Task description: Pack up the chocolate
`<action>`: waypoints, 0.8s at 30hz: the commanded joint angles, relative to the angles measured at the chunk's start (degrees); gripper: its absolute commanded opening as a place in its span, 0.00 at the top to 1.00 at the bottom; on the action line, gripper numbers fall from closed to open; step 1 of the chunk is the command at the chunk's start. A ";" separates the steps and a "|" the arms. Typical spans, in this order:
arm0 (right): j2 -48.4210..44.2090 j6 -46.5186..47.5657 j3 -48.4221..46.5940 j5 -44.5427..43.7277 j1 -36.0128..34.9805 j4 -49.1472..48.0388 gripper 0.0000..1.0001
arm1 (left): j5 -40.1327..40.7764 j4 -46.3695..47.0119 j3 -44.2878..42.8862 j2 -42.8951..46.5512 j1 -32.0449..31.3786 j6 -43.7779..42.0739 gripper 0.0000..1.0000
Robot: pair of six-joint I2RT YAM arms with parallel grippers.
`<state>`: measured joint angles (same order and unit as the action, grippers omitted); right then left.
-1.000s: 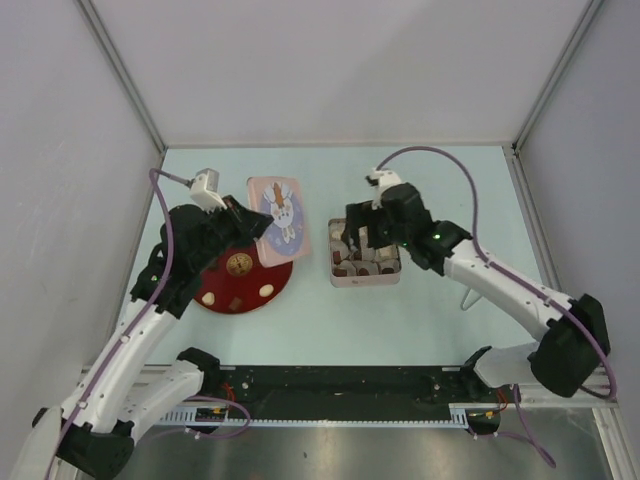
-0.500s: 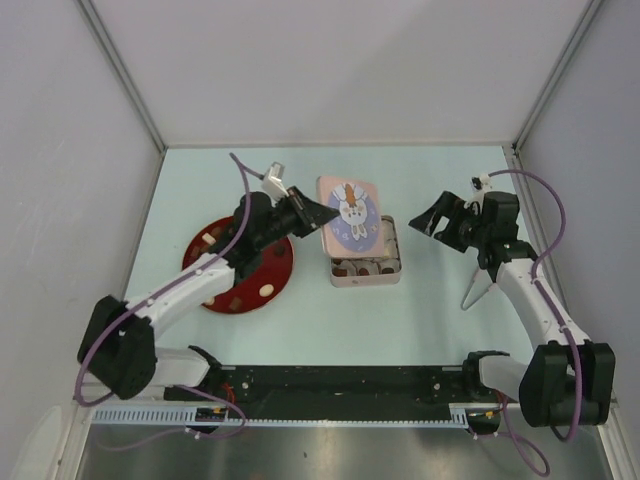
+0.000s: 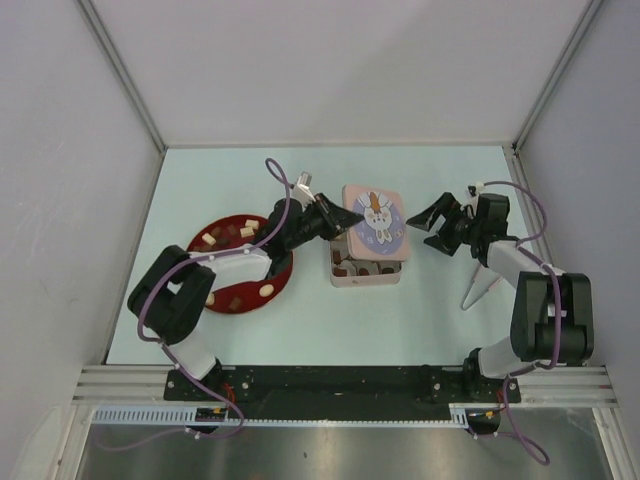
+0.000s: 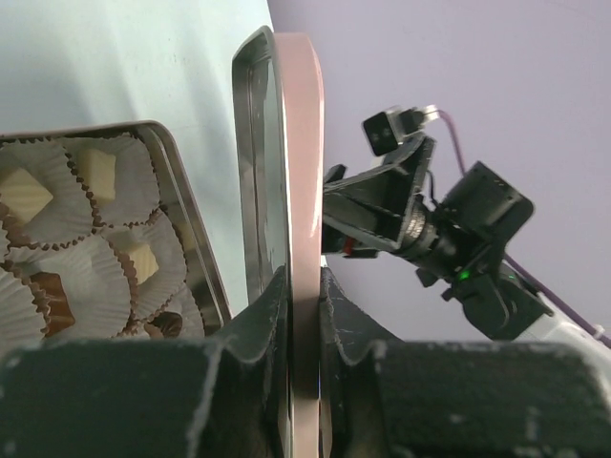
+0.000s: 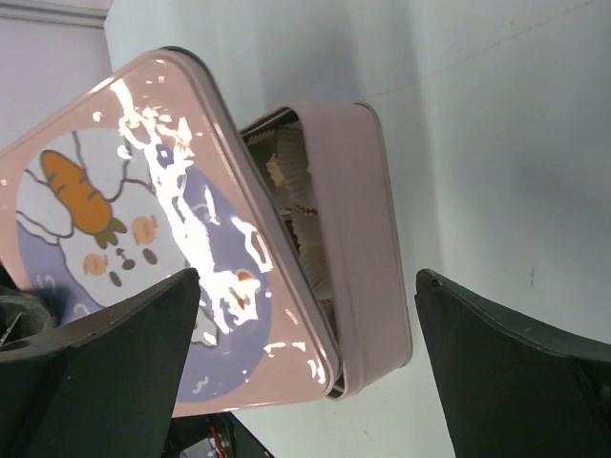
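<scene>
My left gripper (image 3: 335, 220) (image 4: 304, 277) is shut on the edge of a pink tin lid (image 3: 376, 222) (image 4: 298, 143) (image 5: 143, 239) with a rabbit and carrot picture. The lid hangs tilted over the far part of the open pink tin (image 3: 350, 277) (image 4: 183, 224) (image 5: 368, 219). Inside the tin, chocolate (image 4: 23, 195) sits in white paper cups. More chocolate pieces (image 3: 266, 290) lie on the red plate (image 3: 225, 270) left of the tin. My right gripper (image 3: 432, 218) (image 5: 307, 279) stands open just right of the lid, with nothing in it.
Thin pink tongs (image 3: 478, 290) lie on the table to the right of the tin, beside the right arm. Grey walls close in the pale table on three sides. The left arm stretches across the red plate.
The left gripper has carried the lid rightward from beside the plate to over the tin. The right gripper left the tin and drew back to the right, still open.
</scene>
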<state>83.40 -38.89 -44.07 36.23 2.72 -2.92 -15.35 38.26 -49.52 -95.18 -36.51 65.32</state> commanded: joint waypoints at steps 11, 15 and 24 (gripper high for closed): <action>8.19 -1.01 0.48 6.22 -2.54 -9.03 0.00 | -1.96 10.96 2.23 -2.82 -0.31 4.38 0.89; 7.84 -1.01 0.74 6.40 -2.55 -9.21 0.00 | -1.96 10.17 3.98 -1.68 -0.40 4.12 0.89; 10.38 -0.92 0.74 8.33 -6.23 -10.18 0.00 | -0.73 8.23 6.62 -0.27 -0.40 2.45 0.85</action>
<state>92.12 -39.24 -43.46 42.17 -2.37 -10.52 -16.73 43.13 -43.62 -98.24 -36.60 68.53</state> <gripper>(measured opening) 0.995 0.160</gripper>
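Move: The left hand holds the pink lid by its left edge; the chocolate box it is meant for has its middle about 4 cm to this hand's right, 3 cm back and 13 cm below. The red plate is some 26 cm left of this hand and 5 cm back. From the open right hand, the lid's middle is roughly 10 cm left and 1 cm ahead, a little higher, with the box 12 cm left, 1 cm back and 8 cm lower. Still pinching the lid's left edge, the left hand brings it down about 5 cm over the box, mostly in the second half and easing back slightly, its fingers tipping a few degrees further down. The right hand, wide open, first sinks about 3 cm, then slides some 4 cm left to the lid's right edge, turning roughly 10 degrees counter-clockwise; whether it touches the lid can't be seen. ##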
